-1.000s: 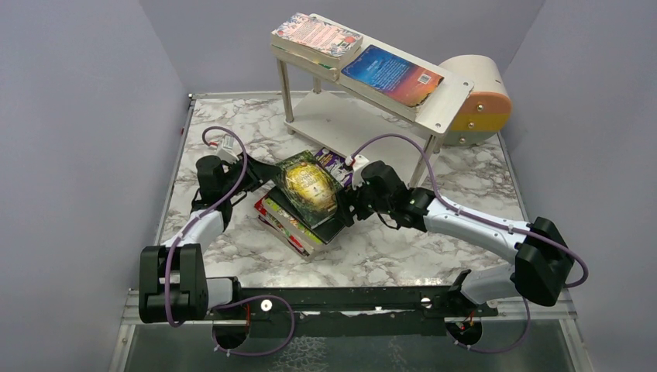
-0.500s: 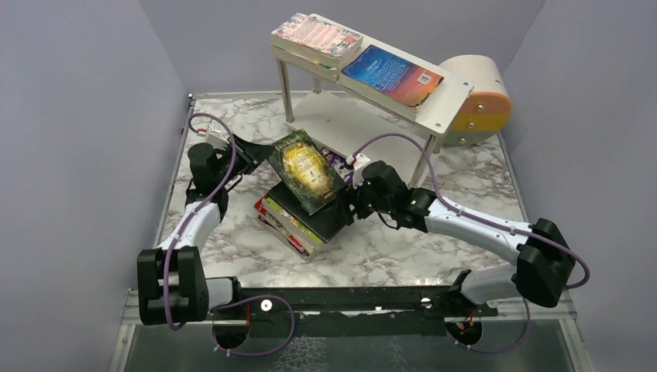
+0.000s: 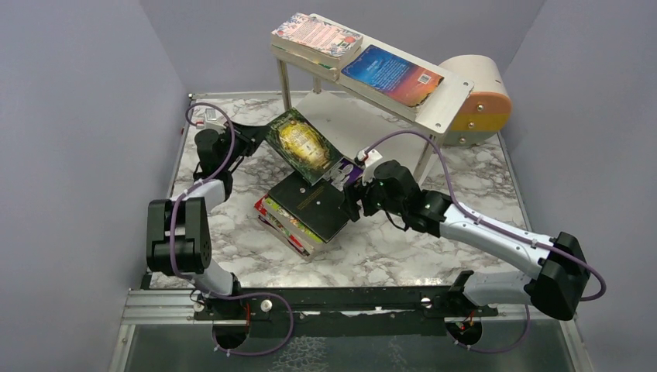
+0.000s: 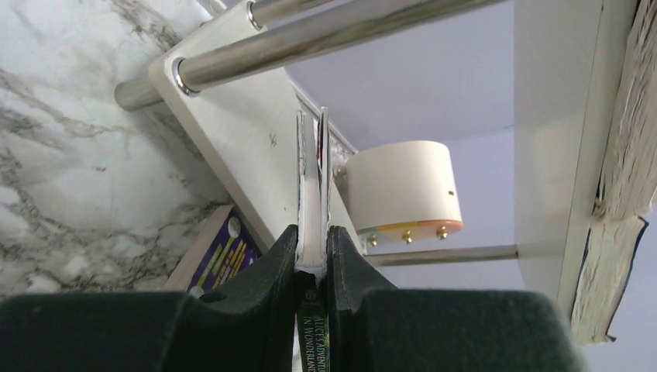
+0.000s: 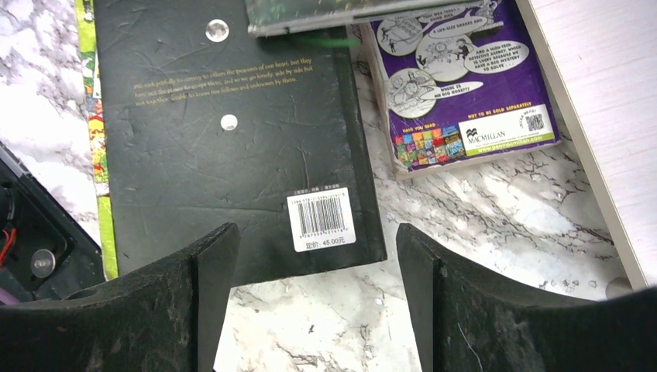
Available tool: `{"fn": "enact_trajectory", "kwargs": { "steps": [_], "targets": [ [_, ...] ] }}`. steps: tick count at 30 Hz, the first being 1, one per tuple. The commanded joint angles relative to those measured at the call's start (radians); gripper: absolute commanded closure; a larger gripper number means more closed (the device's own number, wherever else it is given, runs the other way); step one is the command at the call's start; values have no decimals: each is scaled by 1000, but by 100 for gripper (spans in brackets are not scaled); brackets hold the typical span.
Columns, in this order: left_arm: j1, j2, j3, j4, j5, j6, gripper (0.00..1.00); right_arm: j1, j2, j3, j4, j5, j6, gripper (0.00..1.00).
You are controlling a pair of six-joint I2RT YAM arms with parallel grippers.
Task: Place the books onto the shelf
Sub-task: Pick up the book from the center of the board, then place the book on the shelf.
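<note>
My left gripper (image 3: 259,139) is shut on the spine edge of a green book (image 3: 298,146) with a gold oval, holding it tilted in the air in front of the shelf (image 3: 438,108). Seen from the left wrist, the book's thin edge (image 4: 312,170) stands upright between the jaws, pointing at the shelf's lower board (image 4: 232,132). A pink-patterned book (image 3: 316,35) and a blue book (image 3: 391,74) lie on the top board. A stack topped by a black book (image 3: 310,203) lies on the table. My right gripper (image 5: 318,294) hangs open over that black book's (image 5: 225,132) near corner, beside a purple book (image 5: 457,85).
A round beige-and-orange box (image 3: 480,97) stands behind the shelf's right end. The shelf's thin metal legs (image 3: 284,85) rise just beyond the held book. Lavender walls close in on the marble table (image 3: 232,240) on three sides.
The left arm lifted the green book off the stack and carried it back and left toward the shelf, uncovering the black book. The right gripper stayed open by the stack.
</note>
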Motion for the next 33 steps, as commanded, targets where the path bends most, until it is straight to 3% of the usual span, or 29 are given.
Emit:
{"fn": "enact_trajectory", "kwargs": {
  "steps": [1,10,33],
  "targets": [
    [-21,77,87,247,-24,-122,100,9,-24,-17,-16,37,-3,27],
    [-78,306,175,489,-64,-242,100,9,-35,-19,-30,54,2,27],
    [-225,521,280,583,-308,-229,100,9,-98,-37,-69,123,25,27]
  ]
}}
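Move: The left hand already holds the green book by its left edge. It is being taken to the shelf's lower board, whose middle is about 9 cm ahead, 24 cm right and 14 cm below. The upper board lies directly over that, some 13 cm above the hand. The shelf's front left leg stands about 14 ahead, 5 right; the purple book 1 ahead, 16 right, 16 below. From the right hand, the lower board's middle is roughly 30 cm ahead, 4 right, 8 below. Forward at first, then increasingly to the right, the left hand carries the green book in towards the shelf's lower board, about 8 cm each way, sinking some 3 cm. It keeps its pinch on the book's left edge while the wrist rolls its left side down about 10 degrees and the fingertips lift slightly. The right hand, empty and open, drifts a couple of centimetres right. ##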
